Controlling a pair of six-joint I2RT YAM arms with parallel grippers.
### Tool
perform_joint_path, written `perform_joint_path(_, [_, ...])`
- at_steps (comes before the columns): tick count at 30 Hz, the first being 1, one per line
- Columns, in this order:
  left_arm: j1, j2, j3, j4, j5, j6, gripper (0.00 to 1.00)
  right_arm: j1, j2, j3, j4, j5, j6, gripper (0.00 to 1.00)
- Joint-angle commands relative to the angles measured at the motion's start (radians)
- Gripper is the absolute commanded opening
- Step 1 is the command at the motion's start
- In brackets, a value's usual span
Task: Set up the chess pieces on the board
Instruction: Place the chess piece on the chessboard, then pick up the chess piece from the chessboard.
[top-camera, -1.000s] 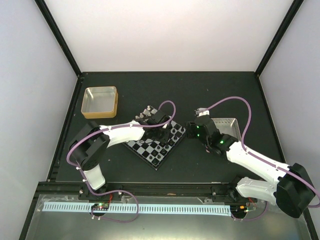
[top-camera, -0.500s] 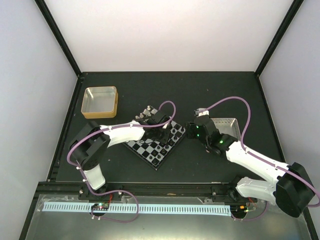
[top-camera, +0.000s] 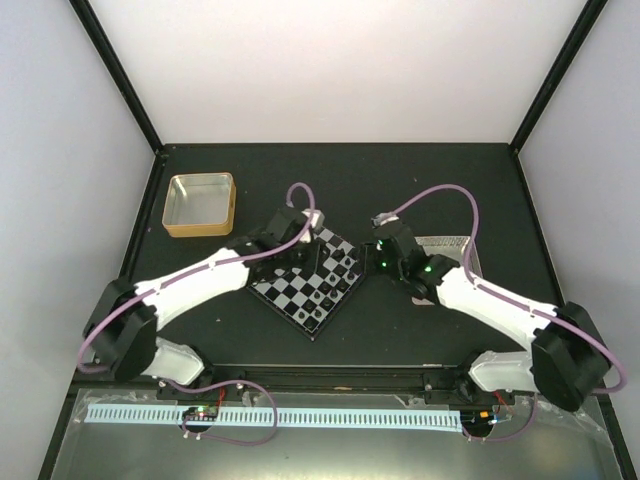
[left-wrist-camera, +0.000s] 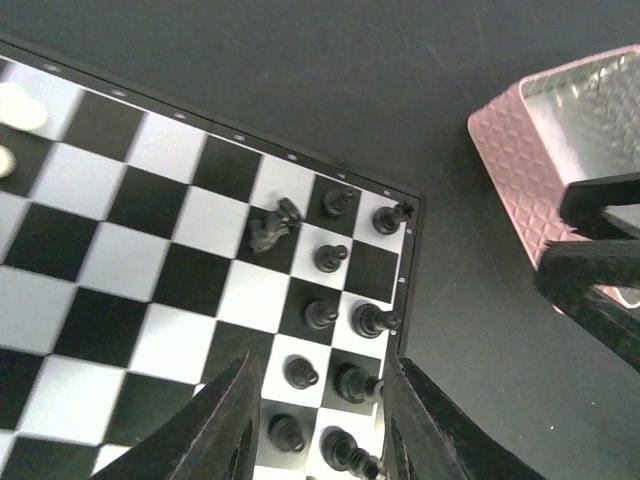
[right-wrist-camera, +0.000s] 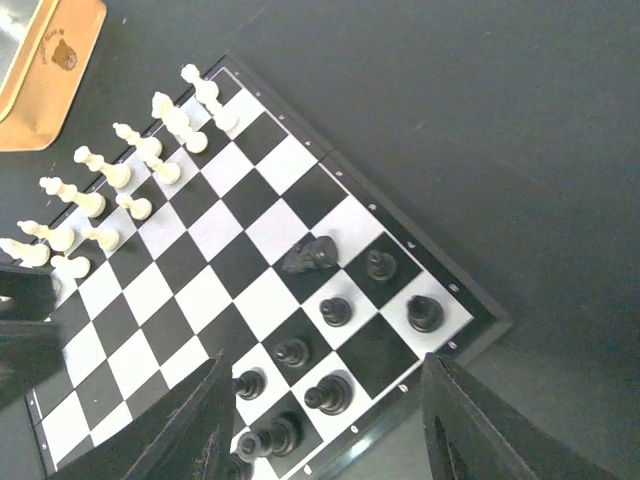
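Note:
The board (top-camera: 300, 300) lies at the table's middle. In the right wrist view, white chess pieces (right-wrist-camera: 120, 175) stand in two rows along its far left edge. Black pieces (right-wrist-camera: 335, 312) stand along the near right edge. One black piece (left-wrist-camera: 272, 225) lies tipped over on a square, also seen as the fallen piece (right-wrist-camera: 310, 255). My left gripper (left-wrist-camera: 322, 385) hovers open over the black pieces, holding nothing. My right gripper (right-wrist-camera: 328, 385) hangs open above the board's right corner, also holding nothing. From above, the left gripper (top-camera: 303, 255) and right gripper (top-camera: 375, 258) flank that corner.
A gold-rimmed tray (top-camera: 200, 205) sits at the back left of the dark table. A pink-rimmed tray (left-wrist-camera: 540, 150) stands just right of the board, partly under the right arm (top-camera: 480, 300). The right gripper's dark fingers (left-wrist-camera: 600, 250) show at the left wrist view's right edge.
The left gripper's jaws have opened and it has drawn back up and left a little over the board. The right gripper has shifted slightly left toward the board.

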Motion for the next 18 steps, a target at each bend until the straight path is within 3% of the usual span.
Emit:
perform_joint_path(1, [0.046,-0.159,-0.092,0.057,-0.028,-0.033,0.37,-0.004,0.094,0.106,-0.055,-0.067,-0.045,0.53])
perform_joint_path(10, [0.088,-0.582,-0.263,0.029,-0.251,0.009,0.41,-0.003,0.347,0.318,-0.171,-0.091,-0.082,0.52])
perform_joint_path(18, [0.092,-0.912,-0.394,0.05,-0.419,0.066,0.61,-0.003,0.503,0.424,-0.19,-0.128,-0.103,0.51])
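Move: The lying black knight, near the board's right-hand corner, is about 8 cm ahead of the right hand, 7 cm to its left and 11 cm below. On the same low level, the black corner rook stands about 7 cm ahead and 1 cm left of that hand, and the nearer black pawn 6 cm ahead and 5 cm left. From the left hand the knight lies some 7 cm ahead, 4 cm right and 11 cm below. The lying black knight is what the right hand closes on: with fingers still open and empty, this hand travels about 5 cm left and 4 cm forward, then increasingly down, 5 cm in all, tipping its fingers a little steeper. Meanwhile the empty left hand clears out quickly to the left and up, rising some 12 cm and drawing slightly back, swinging its fingertips up and counter-clockwise and opening wider. ##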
